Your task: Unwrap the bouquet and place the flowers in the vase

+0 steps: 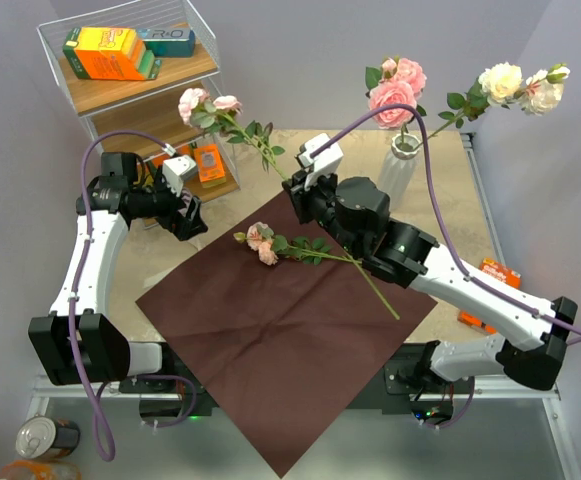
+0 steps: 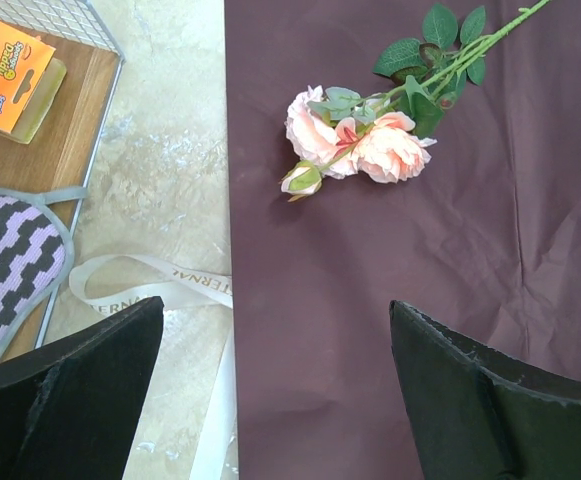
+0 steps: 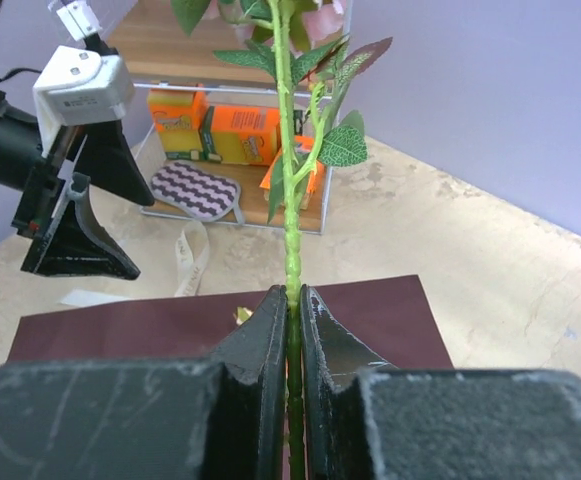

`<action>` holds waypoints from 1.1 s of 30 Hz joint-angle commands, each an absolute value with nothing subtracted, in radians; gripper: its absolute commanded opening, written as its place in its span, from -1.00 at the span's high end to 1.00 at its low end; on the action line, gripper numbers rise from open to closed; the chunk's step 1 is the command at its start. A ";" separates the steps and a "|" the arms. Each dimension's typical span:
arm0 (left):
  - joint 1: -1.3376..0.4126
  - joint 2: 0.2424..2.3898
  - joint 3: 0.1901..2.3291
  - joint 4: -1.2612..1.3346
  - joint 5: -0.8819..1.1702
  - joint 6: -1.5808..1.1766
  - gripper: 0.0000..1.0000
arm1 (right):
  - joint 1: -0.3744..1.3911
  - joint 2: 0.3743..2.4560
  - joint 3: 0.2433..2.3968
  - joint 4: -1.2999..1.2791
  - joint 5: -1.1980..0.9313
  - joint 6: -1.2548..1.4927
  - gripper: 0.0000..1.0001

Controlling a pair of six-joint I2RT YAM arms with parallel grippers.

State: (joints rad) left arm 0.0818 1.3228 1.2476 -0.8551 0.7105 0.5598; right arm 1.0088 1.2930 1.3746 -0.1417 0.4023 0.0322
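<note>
The bouquet lies undone, its maroon paper (image 1: pixel 270 340) spread flat on the table. One pink rose (image 1: pixel 266 244) lies across the paper's far part and also shows in the left wrist view (image 2: pixel 365 145). My right gripper (image 1: pixel 295 195) is shut on the green stem (image 3: pixel 292 200) of another pink rose (image 1: pixel 205 103), held up in the air and slanting toward the shelf. The whitish vase (image 1: pixel 398 170) stands at the back right with pink roses (image 1: pixel 395 90) and cream flowers (image 1: pixel 515 85) in it. My left gripper (image 2: pixel 275 310) hangs open over the paper's left edge, holding nothing.
A wire shelf rack (image 1: pixel 140 100) with orange boxes and a striped sponge (image 2: pixel 10 260) stands at the back left. The cream ribbon (image 2: pixel 160 290) lies on the table beside the paper. An orange packet (image 1: pixel 495 275) lies right; a can (image 1: pixel 45 437) stands near left.
</note>
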 commanded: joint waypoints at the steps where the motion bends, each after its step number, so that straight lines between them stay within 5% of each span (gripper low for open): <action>1: 0.081 1.301 1.272 -0.864 0.724 0.546 -0.99 | 1.009 1.226 1.376 -0.120 0.419 0.014 0.88; 14: 0.083 1.275 1.267 -0.879 0.732 0.565 -0.98 | 1.009 1.141 0.925 -0.127 0.332 0.106 1.00; 24: 0.081 1.273 1.279 -0.877 0.732 0.561 -0.98 | 1.009 1.253 0.818 -0.121 0.143 0.126 1.00; 29: 0.081 1.266 1.270 -0.877 0.718 0.571 -0.98 | 1.009 1.425 0.859 -0.115 0.078 0.124 0.50; 33: 0.081 1.261 1.266 -0.873 0.712 0.574 -0.98 | 1.015 1.549 0.903 -0.101 0.049 0.111 0.31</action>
State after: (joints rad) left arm 0.0818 1.2953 1.2484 -0.8814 0.7078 0.5621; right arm 1.0088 1.4715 0.8391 -0.1410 0.1158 0.1154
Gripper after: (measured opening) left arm 0.992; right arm 0.310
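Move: The pink flower, already pinched by its stem in the right hand, is bound for the wrapping paper nearly under it: a spot about 7 cm back, 1 cm right and 36 cm below. The blooms of the peach flower lying there are roughly 4 cm ahead and 7 cm left of the hand; the vase stands some 14 cm ahead and 21 cm right. From the left hand the spot is about 10 cm back, 25 cm right and 18 cm below. The pink flower is brought down fast towards the paper, on the near side of the peach flower, as the right hand drops about 30 cm and draws back some 7 cm. Meanwhile the wrist tips roughly 40 degrees so that the fingers point steeply down, and near the bottom they open part way to free the stem. ##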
